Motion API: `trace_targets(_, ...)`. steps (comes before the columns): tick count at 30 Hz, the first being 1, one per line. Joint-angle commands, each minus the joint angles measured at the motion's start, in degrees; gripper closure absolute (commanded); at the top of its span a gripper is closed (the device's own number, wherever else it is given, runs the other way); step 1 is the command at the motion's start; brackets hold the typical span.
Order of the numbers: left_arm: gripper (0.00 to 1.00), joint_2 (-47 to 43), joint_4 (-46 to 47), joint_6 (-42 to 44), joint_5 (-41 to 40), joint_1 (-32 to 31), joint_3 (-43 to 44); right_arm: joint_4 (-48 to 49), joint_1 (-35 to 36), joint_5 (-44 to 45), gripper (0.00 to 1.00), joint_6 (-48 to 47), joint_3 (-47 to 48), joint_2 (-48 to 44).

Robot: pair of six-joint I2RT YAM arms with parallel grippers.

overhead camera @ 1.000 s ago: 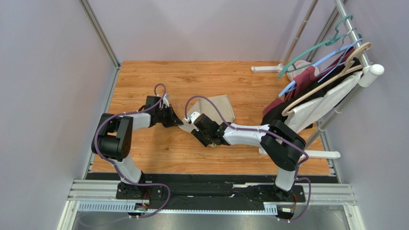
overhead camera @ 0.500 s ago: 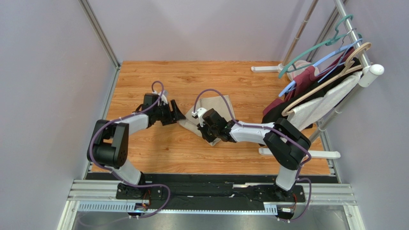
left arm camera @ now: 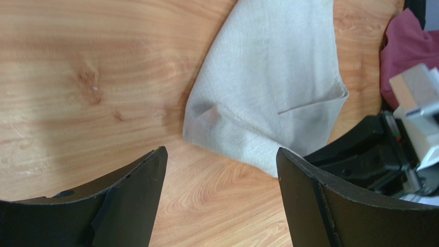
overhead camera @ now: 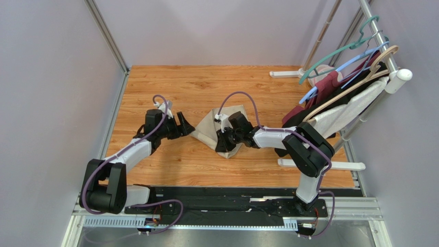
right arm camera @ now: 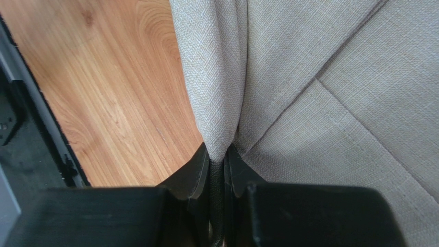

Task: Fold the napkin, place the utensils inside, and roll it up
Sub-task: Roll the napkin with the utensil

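Observation:
The beige napkin (overhead camera: 212,128) lies bunched and partly folded on the wooden table, its left corner pointing at my left gripper (overhead camera: 184,125). That gripper stands open just left of the cloth, touching nothing; in the left wrist view the napkin (left arm camera: 268,87) lies beyond the left gripper (left arm camera: 221,152), with bare wood between the fingers. My right gripper (overhead camera: 224,145) is shut on a pinched fold at the napkin's near edge. The right wrist view shows the right gripper (right arm camera: 219,157) clamping the cloth (right arm camera: 314,77). The utensils are out of view.
A clothes rack (overhead camera: 378,38) with hangers and maroon, black and white garments (overhead camera: 337,110) stands at the right. Its white foot (overhead camera: 330,165) lies on the table near my right arm. Grey walls close in the left and back sides.
My left gripper has opened and risen. My right gripper has shut on the napkin's near edge and pulled the cloth into a bunched fold.

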Motion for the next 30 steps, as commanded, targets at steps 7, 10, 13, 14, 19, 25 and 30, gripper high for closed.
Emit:
trace_targets(7, 0.13, 2.01, 10.10, -2.08, 5.64, 0.03, -4.43, -3.91, -2.26, -9.33, 1.00, 3.00, -2.54, 7.35)
trace_targets(10, 0.13, 4.39, 11.50, -2.88, 5.64, 0.03, -4.08, -3.65, -2.70, -9.50, 1.00, 3.27, -2.80, 7.53)
trace_targets(13, 0.14, 6.50, 11.94, -3.23, 4.94, 0.03, -3.55, -3.47, -3.32, -9.68, 1.00, 3.62, -2.98, 7.70)
trace_targets(14, 0.16, 6.94, 11.77, -3.32, 4.68, 0.03, -3.37, -3.38, -3.58, -9.68, 1.00, 3.53, -3.07, 7.62)
trace_targets(19, 0.22, 8.79, 11.68, -3.93, 3.88, 0.03, -3.02, -3.30, -4.11, -9.77, 1.00, 3.79, -2.89, 7.97)
trace_targets(25, 0.38, 11.69, 13.70, -4.81, 5.29, 0.03, -2.32, -3.56, -4.11, -9.50, 1.00, 3.71, -2.72, 8.58)
trace_targets(30, 0.51, 13.36, 14.41, -5.16, 5.99, 0.03, -1.44, -4.09, -4.11, -8.80, 1.00, 3.53, -2.37, 8.58)
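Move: The napkin's rolled left tip lies about 3 cm right of the left hand, level with it fore and aft, some 8 cm below. From the same hand, the right fingers holding the rolled near edge are about 14 cm right and 7 cm back, and the flat napkin's middle is about 17 cm right, 3 cm ahead. From the right hand, that left tip is about 11 cm left and 6 cm ahead. Left hand sinks about 6 cm, half-closing around the napkin's left tip; right keeps its pinch, turning some 15 degrees. ##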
